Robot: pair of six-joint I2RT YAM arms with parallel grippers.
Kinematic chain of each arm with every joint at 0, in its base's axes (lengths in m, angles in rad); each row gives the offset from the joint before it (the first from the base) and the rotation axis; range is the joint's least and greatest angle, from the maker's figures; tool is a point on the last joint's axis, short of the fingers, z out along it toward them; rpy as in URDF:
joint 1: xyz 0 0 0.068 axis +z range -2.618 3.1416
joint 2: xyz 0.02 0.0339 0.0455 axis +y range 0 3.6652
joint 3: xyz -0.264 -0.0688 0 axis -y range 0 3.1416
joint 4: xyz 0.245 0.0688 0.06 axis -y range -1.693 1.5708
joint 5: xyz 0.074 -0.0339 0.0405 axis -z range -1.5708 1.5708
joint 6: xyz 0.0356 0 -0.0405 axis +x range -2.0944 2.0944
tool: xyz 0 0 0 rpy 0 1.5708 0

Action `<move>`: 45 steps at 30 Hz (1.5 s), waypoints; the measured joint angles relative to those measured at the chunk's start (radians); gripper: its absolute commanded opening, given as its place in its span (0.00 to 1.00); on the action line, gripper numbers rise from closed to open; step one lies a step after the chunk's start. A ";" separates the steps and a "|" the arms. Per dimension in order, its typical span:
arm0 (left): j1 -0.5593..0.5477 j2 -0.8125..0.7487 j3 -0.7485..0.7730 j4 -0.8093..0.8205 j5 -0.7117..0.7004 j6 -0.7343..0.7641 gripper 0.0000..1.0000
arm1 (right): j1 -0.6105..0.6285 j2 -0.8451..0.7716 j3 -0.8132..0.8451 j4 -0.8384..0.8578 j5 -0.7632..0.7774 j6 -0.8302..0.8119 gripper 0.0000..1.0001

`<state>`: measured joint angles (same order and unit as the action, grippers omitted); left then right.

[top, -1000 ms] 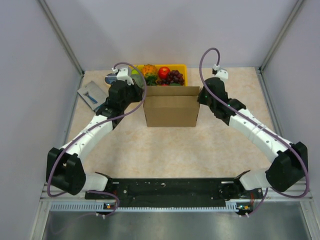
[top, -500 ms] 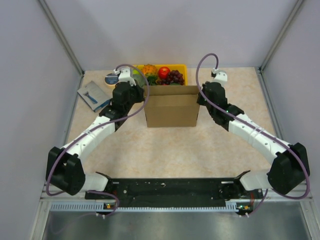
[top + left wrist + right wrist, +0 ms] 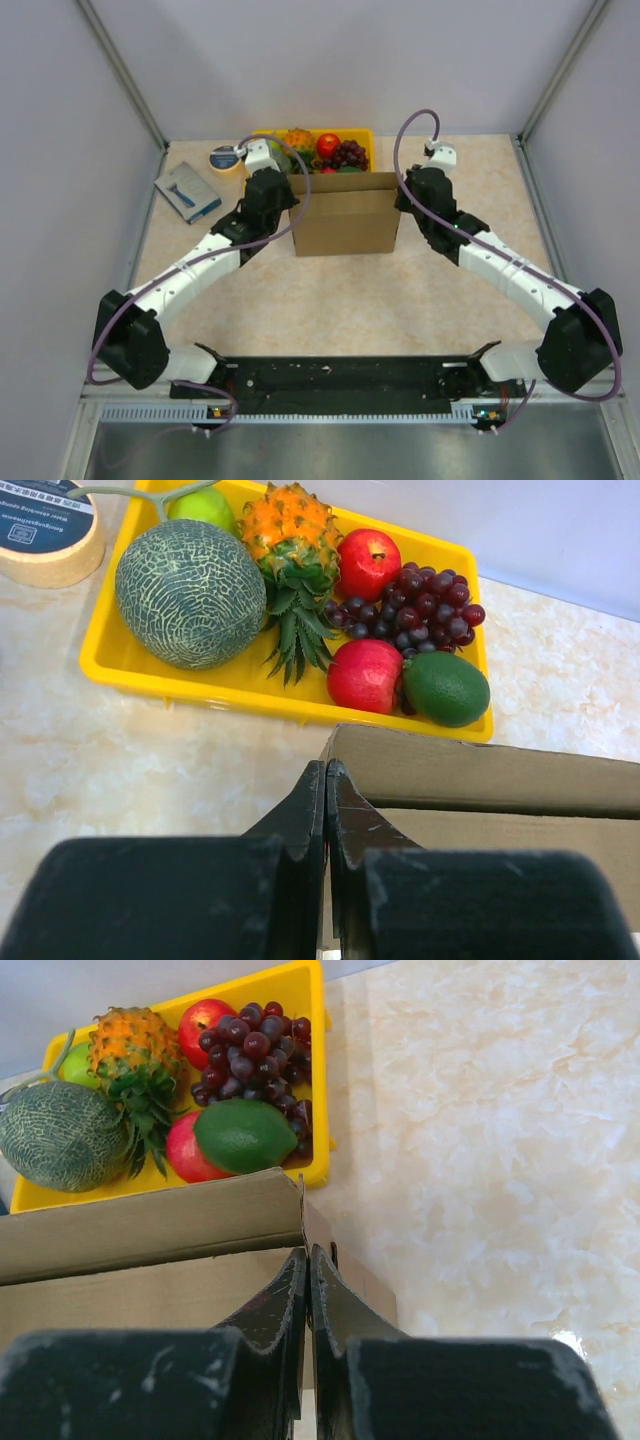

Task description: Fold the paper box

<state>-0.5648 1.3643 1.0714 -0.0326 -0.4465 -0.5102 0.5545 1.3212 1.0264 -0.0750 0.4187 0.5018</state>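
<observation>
The paper box (image 3: pixel 345 215) is brown corrugated cardboard standing open-topped in the middle of the table, with its rear flap upright. My left gripper (image 3: pixel 291 196) is at the box's left side wall. In the left wrist view its fingers (image 3: pixel 327 772) are pressed together over the top edge of that wall, beside the rear flap (image 3: pixel 480 775). My right gripper (image 3: pixel 400 194) mirrors it at the right side wall. The right wrist view has its fingers (image 3: pixel 308 1257) shut on that wall's edge, next to the box's back corner (image 3: pixel 150 1225).
A yellow tray (image 3: pixel 366 134) of fruit sits right behind the box, its rim (image 3: pixel 250 685) close to the rear flap. A round tape roll (image 3: pixel 224 157) and a blue-and-grey flat packet (image 3: pixel 188 190) lie at the back left. Grey walls enclose the table.
My left gripper has turned a little, staying against the box's left wall. The right gripper stays at the right wall, and the box has hardly shifted.
</observation>
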 measured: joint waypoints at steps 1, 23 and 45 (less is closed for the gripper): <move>-0.005 0.000 0.000 -0.002 -0.012 -0.006 0.00 | 0.000 0.000 -0.001 0.001 -0.001 0.000 0.00; -0.056 -0.048 -0.179 0.228 -0.104 0.016 0.00 | 0.000 -0.033 -0.152 0.234 -0.023 -0.094 0.00; -0.063 -0.059 -0.288 0.351 -0.110 -0.046 0.00 | 0.006 -0.148 -0.052 -0.168 -0.163 -0.167 0.81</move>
<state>-0.6273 1.3056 0.7837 0.3187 -0.5564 -0.5564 0.5610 1.1732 0.9745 -0.2432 0.2562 0.3344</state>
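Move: The closed fingertips of each hand are already at an upper corner of the raised paper box, whose middle lies about 11 cm to the right and 9 cm below the left hand, and about 11 cm to the left and 8 cm below the right hand, level with both. The yellow fruit basket's middle is roughly 22 cm ahead, 3 cm right and 15 cm below the left hand. The avocado is some 20 cm ahead, 8 cm left and 14 cm below the right hand. Contact goes on at both upper corners as the shut fingers work the lid's top edge down: the left hand sinks about 3 cm and draws back 2 cm, staying shut at its corner. The right sinks some 2.5 cm, tipping its fingers up about 10 degrees, then opens wide, comes free and pulls back towards the base, rising and turning counter-clockwise. ##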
